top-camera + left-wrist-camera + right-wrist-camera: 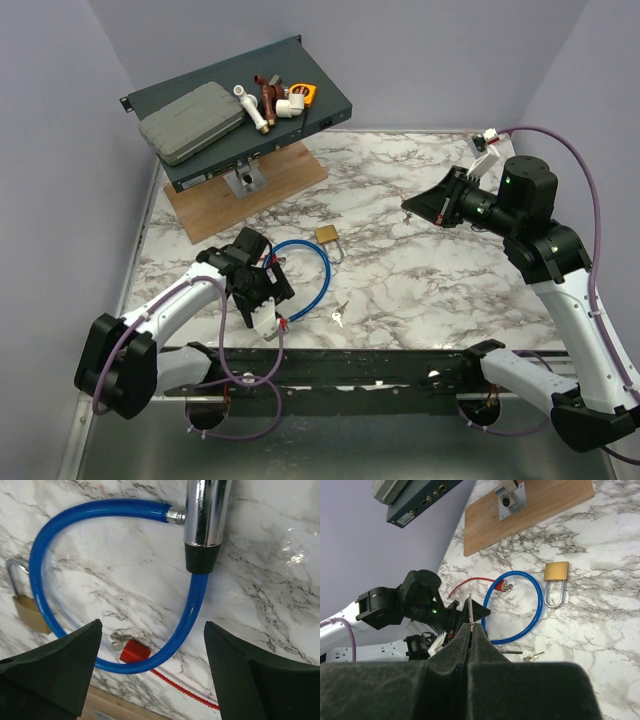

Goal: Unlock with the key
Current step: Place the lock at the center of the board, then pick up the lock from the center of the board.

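Note:
My right gripper (pixel 470 626) is shut on the key (pixel 470 609), a thin silver blade that sticks out edge-on past the pads, held in the air above the table. In the top view that gripper (pixel 409 209) hangs over the right half of the marble, apart from the brass padlock (pixel 327 235) (pixel 555 571), which lies flat. My left gripper (pixel 263 288) (pixel 152 626) is open and empty, low over a blue cable lock (pixel 45 550) (pixel 320 262), whose chrome cylinder (pixel 205 515) lies beyond its fingers. The padlock (pixel 30 611) shows at the left edge of the left wrist view.
A red-tagged key bunch (pixel 134 651) (pixel 502 585) lies inside the cable loop beside a red wire (pixel 186 693). Another small key bunch (pixel 338 316) (pixel 532 656) lies near the front. A wooden board (pixel 250 195) and a dark rack unit (pixel 240 110) carrying fittings stand at the back left.

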Robot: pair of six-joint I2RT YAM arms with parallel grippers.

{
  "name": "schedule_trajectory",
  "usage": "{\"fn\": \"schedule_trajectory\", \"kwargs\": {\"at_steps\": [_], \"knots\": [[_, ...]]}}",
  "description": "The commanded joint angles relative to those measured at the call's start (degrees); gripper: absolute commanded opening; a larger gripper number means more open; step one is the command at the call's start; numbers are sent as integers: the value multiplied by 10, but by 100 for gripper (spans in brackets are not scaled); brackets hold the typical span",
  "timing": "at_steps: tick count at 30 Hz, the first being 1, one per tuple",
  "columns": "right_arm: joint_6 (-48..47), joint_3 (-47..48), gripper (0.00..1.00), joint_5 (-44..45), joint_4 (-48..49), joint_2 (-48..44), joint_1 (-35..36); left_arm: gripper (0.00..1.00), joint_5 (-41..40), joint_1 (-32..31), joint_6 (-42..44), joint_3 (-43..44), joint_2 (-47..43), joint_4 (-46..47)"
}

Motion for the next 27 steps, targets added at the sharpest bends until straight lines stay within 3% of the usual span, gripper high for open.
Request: {"fn": "schedule_trajectory", "kwargs": {"at_steps": [1, 5, 10, 16, 27], "knots": [[0, -1, 1, 7, 15, -7, 1, 81, -18, 8, 76, 7, 49, -22], [-2, 8, 1, 15, 10, 0, 1, 81, -63, 11, 83, 30, 98, -55], [1, 9, 1, 15, 12, 2, 1, 64, -89, 12, 63, 69, 146, -62], [1, 6, 1, 15, 17, 7, 1, 61, -94, 3, 108, 56, 149, -67], [4, 2, 1, 18, 22, 8, 1, 59, -117, -38, 90, 68, 186, -87]]}}
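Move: The blue cable lock's chrome barrel lies about 5 cm back from the left hand, some 1 cm to its left and 5 cm below. The red lock head with its keys is about 7 cm ahead and 1 cm right, the brass padlock 11 cm ahead and 12 cm right, and the loose keys 6 cm back and 14 cm right, all at table height. From the right hand the barrel is roughly 26 cm left, 9 cm back and 35 cm below. No grip yet: the left hand sinks about 4 cm and shifts some 3 cm left, coming down around the blue cable just ahead of the chrome barrel's black end, with a small swing forward and back on the way. The wrist tilts about 20 degrees, bringing the right-leaning fingers nearer to straight down, while they close partway and stay open on either side of the cable. ##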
